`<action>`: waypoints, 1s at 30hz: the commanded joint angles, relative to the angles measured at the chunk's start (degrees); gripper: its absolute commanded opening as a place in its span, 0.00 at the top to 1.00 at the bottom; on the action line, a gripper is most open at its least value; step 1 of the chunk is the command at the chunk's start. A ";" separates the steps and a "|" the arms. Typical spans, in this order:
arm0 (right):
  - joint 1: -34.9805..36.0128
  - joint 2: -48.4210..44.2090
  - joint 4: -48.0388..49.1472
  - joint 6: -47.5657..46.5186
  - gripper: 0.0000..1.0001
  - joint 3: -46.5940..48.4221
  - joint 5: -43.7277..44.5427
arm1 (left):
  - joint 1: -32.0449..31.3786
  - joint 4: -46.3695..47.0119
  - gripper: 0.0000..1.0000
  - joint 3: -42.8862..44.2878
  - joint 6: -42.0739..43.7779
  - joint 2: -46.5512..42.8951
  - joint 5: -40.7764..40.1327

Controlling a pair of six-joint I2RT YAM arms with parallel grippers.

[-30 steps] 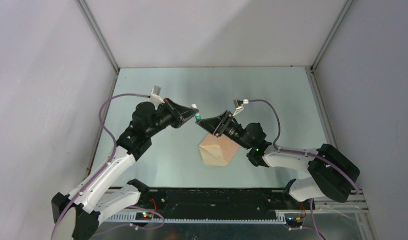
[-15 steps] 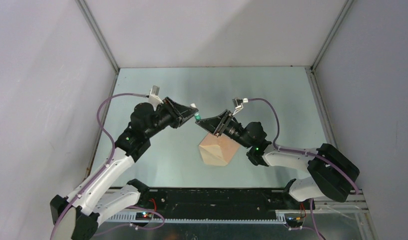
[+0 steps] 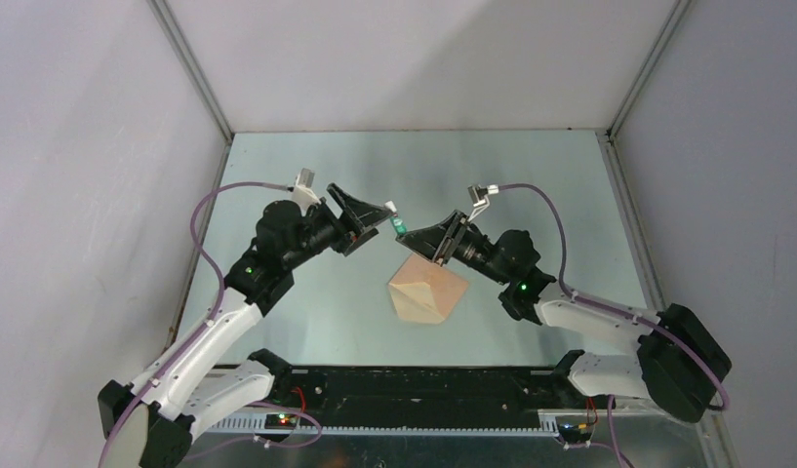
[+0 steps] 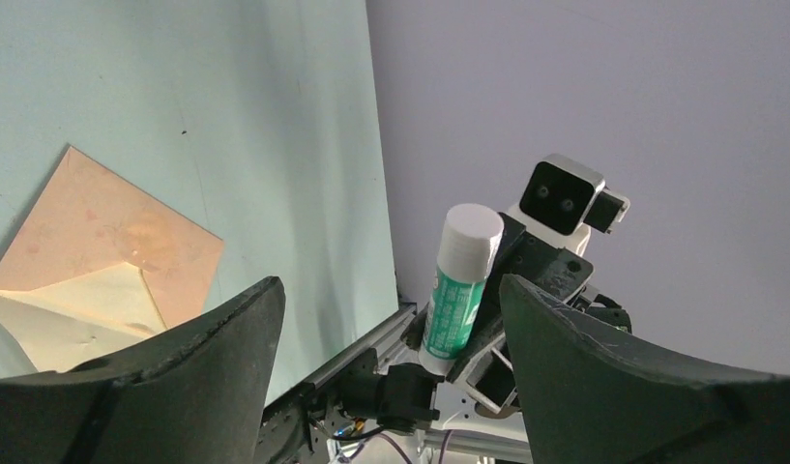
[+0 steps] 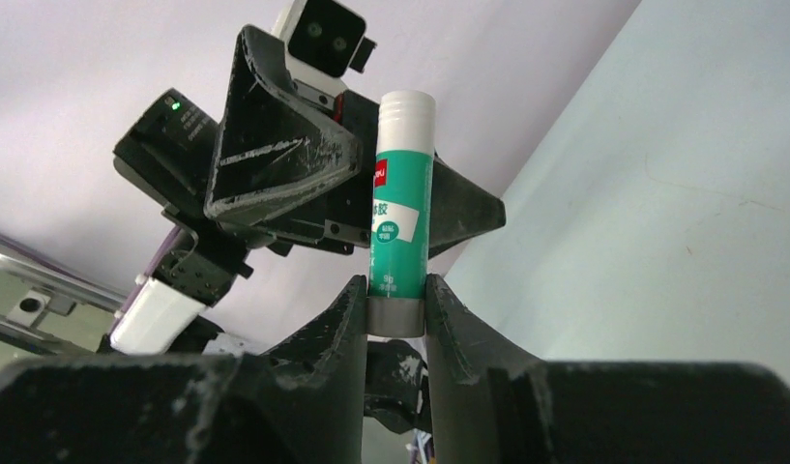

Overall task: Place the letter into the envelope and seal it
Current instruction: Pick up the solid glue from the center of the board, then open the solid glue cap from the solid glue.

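The tan envelope [image 3: 428, 292] lies on the table below both grippers, its flap open and the paler inside showing [image 4: 76, 324]. No separate letter sheet shows; the letter is hidden or out of view. A green glue stick [image 3: 399, 226] with a white cap is held in the air above the envelope's far corner. My right gripper [image 3: 407, 237] is shut on its grey base [image 5: 397, 319]. My left gripper [image 3: 386, 214] faces it from the left, jaws wide open, with the stick [image 4: 458, 280] seen between its fingers but untouched.
The pale green table [image 3: 531, 185] is boxed in by grey walls on the left, back and right. A black metal rail [image 3: 423, 390] with the arm bases runs along the near edge.
My left gripper has opened and let go of the glue stick. My right gripper has taken hold of the stick and drawn slightly back to the right.
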 commanded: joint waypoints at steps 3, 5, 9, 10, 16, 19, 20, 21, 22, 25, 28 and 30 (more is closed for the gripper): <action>-0.61 -4.53 -7.53 -4.21 1.00 2.06 -2.87 | 0.47 4.47 0.17 1.34 1.35 -0.91 2.55; -0.91 -4.53 -7.71 -3.95 1.00 2.04 -3.38 | 0.47 8.39 0.17 0.73 0.75 -1.37 3.99; -0.90 -3.80 -6.46 -3.34 1.00 2.09 -4.40 | 0.47 9.82 0.18 1.88 1.54 -0.36 5.93; -0.94 -3.57 -6.11 -3.08 1.00 2.06 -4.50 | 0.43 9.73 0.22 1.99 1.67 -0.16 5.99; -0.87 -3.42 -5.18 -2.66 1.00 2.09 -4.64 | 0.47 9.39 0.39 2.16 1.73 0.91 6.60; -0.92 -3.41 -4.99 -2.59 1.00 2.11 -4.64 | 0.47 9.29 0.41 1.72 1.75 1.05 6.67; -0.94 -3.33 -4.97 -2.48 1.00 2.12 -4.71 | 0.47 9.69 0.42 1.60 1.45 1.09 6.66; -0.89 -3.31 -4.87 -2.44 1.00 2.12 -4.80 | 0.36 9.89 0.45 1.45 1.27 1.14 6.71; -0.88 -3.22 -4.63 -2.33 1.00 2.10 -4.83 | 0.42 10.08 0.46 1.41 1.22 1.24 6.63; -0.83 -2.84 -3.81 -1.95 1.00 2.12 -5.05 | 0.40 10.21 0.52 1.52 0.94 1.79 6.49; -0.73 -2.41 -3.17 -1.65 1.00 2.12 -5.55 | 0.38 11.08 0.61 1.44 0.45 2.48 6.63; -0.66 -2.17 -2.97 -1.48 1.00 2.11 -5.78 | 0.38 11.97 0.63 1.31 -0.02 3.09 7.26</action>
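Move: I hold the glue stick nearly upright by its grey base in my right hand, its middle about 3 cm above those fingers and roughly 1 cm ahead and 1 cm left. From my open left hand that middle is level, some 3 cm right and 1 cm back. Its white cap is about 3 cm right and 3 cm up, straight across. The envelope lies on the board roughly 11 cm right, 5 cm back and 28 cm below my left hand. I lift my left hand nearly 3 cm, then let it settle slightly while edging about 1.5 cm right to the white cap, and close its wide-open fingers to under half, one on either side of the cap. My right hand keeps its pinch on the grey base and eases about 1 cm back and 1 cm down. ##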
